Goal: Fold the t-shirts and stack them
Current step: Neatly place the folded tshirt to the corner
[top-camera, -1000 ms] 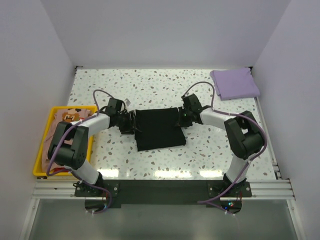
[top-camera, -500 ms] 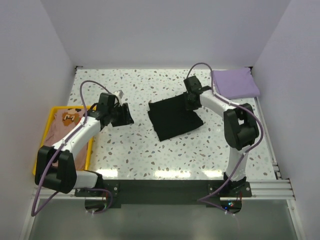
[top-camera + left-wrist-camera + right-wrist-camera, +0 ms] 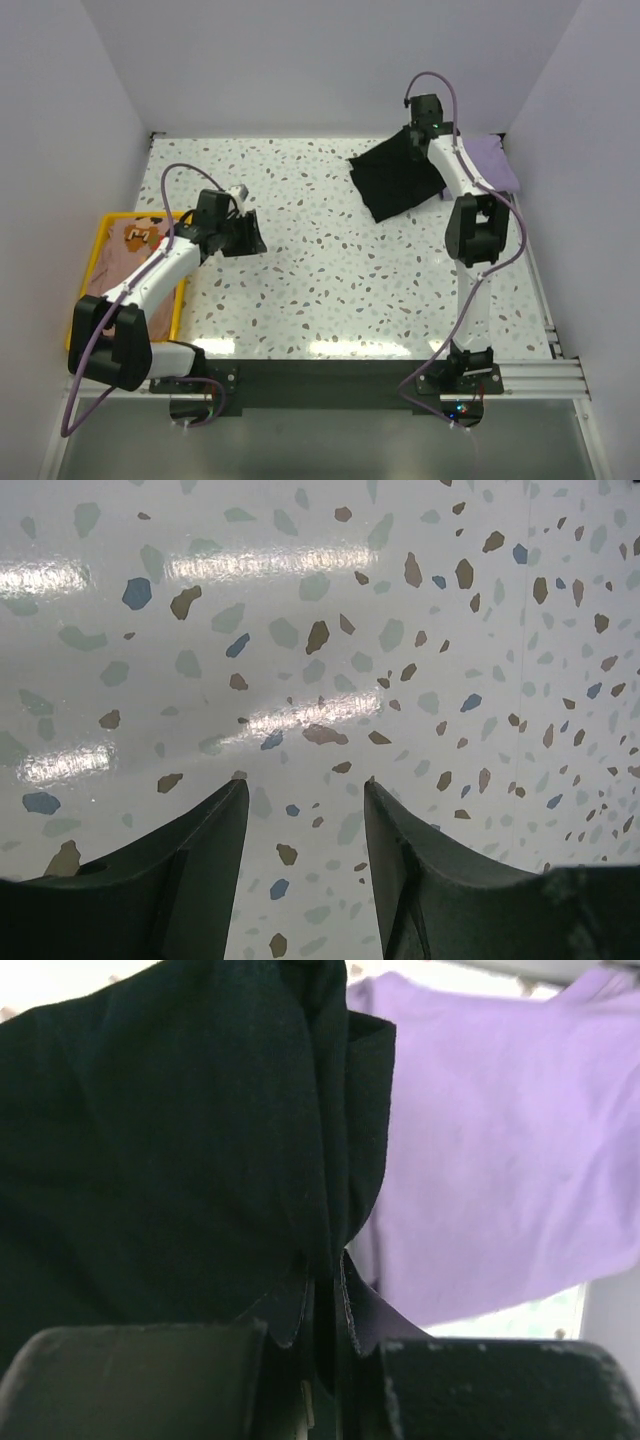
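The folded black t-shirt (image 3: 392, 180) hangs at the far right of the table, pinched at its edge by my right gripper (image 3: 419, 138), which is shut on it. In the right wrist view the black cloth (image 3: 170, 1140) fills the left side and runs between the closed fingers (image 3: 325, 1270). The folded lavender-purple t-shirt (image 3: 500, 1140) lies just beyond it, and from above it shows in the back right corner (image 3: 495, 162), partly behind the arm. The peach-tan printed t-shirt (image 3: 135, 240) lies in the yellow tray. My left gripper (image 3: 247, 232) stands open over bare table (image 3: 303, 780), holding nothing.
The yellow tray (image 3: 88, 300) sits at the table's left edge beside the left arm. White walls close in the table on the left, back and right. The speckled tabletop (image 3: 330, 270) stretches between the two arms.
My right arm has carried the black t-shirt from the table's middle to the far right, up to the purple one. My left gripper let go and drew back to the left.
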Controlling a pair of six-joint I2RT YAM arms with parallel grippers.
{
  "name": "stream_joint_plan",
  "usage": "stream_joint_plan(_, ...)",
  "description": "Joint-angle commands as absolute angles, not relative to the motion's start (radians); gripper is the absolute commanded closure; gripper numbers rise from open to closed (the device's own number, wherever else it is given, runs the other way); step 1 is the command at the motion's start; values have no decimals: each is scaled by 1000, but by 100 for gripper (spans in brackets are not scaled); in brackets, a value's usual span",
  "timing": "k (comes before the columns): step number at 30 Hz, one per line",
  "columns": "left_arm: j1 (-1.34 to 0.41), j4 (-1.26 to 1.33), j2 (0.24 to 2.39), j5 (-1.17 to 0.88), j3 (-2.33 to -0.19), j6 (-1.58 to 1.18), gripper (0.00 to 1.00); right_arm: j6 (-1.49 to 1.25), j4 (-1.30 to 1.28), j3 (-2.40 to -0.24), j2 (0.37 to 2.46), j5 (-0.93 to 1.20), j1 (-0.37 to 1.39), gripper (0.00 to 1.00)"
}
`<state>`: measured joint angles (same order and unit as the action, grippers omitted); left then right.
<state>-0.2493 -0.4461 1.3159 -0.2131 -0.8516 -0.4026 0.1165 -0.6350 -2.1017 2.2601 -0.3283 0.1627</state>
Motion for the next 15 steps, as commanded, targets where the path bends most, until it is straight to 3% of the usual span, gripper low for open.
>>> stream_joint_plan(1, -249, -448, 1289, -230, -839, -362, 46, 248, -669, -2267, 2319, -388, 138, 100)
stream_joint_plan(15, -249, -472, 1331, -207, -818, -344, 46, 377, -652, -2470, 2375, -339, 29, 100)
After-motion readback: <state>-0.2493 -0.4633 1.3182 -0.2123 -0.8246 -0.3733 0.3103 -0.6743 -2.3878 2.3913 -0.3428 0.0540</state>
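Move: The right hand already holds the folded black t-shirt by its right side; most of the shirt's cloth hangs about 7 cm to the hand's left, 7 cm back and 7 cm below. The purple t-shirt's middle lies some 10 cm to its right, 3 cm back and 13 cm below. The table's far right corner is about 21 cm right and 7 cm ahead, 14 cm down. From the left hand, the purple t-shirt is roughly 52 cm right, 26 cm ahead and 8 cm below. Rightward, about 7 cm, the right hand carries the black t-shirt over the purple one towards the table's far right corner. It also gains some 4 cm forward, mostly early on, while the climb of 3 to 4 cm comes mostly later. The wrist rolls slightly, right side up, and the closed fingers keep their pinch. ##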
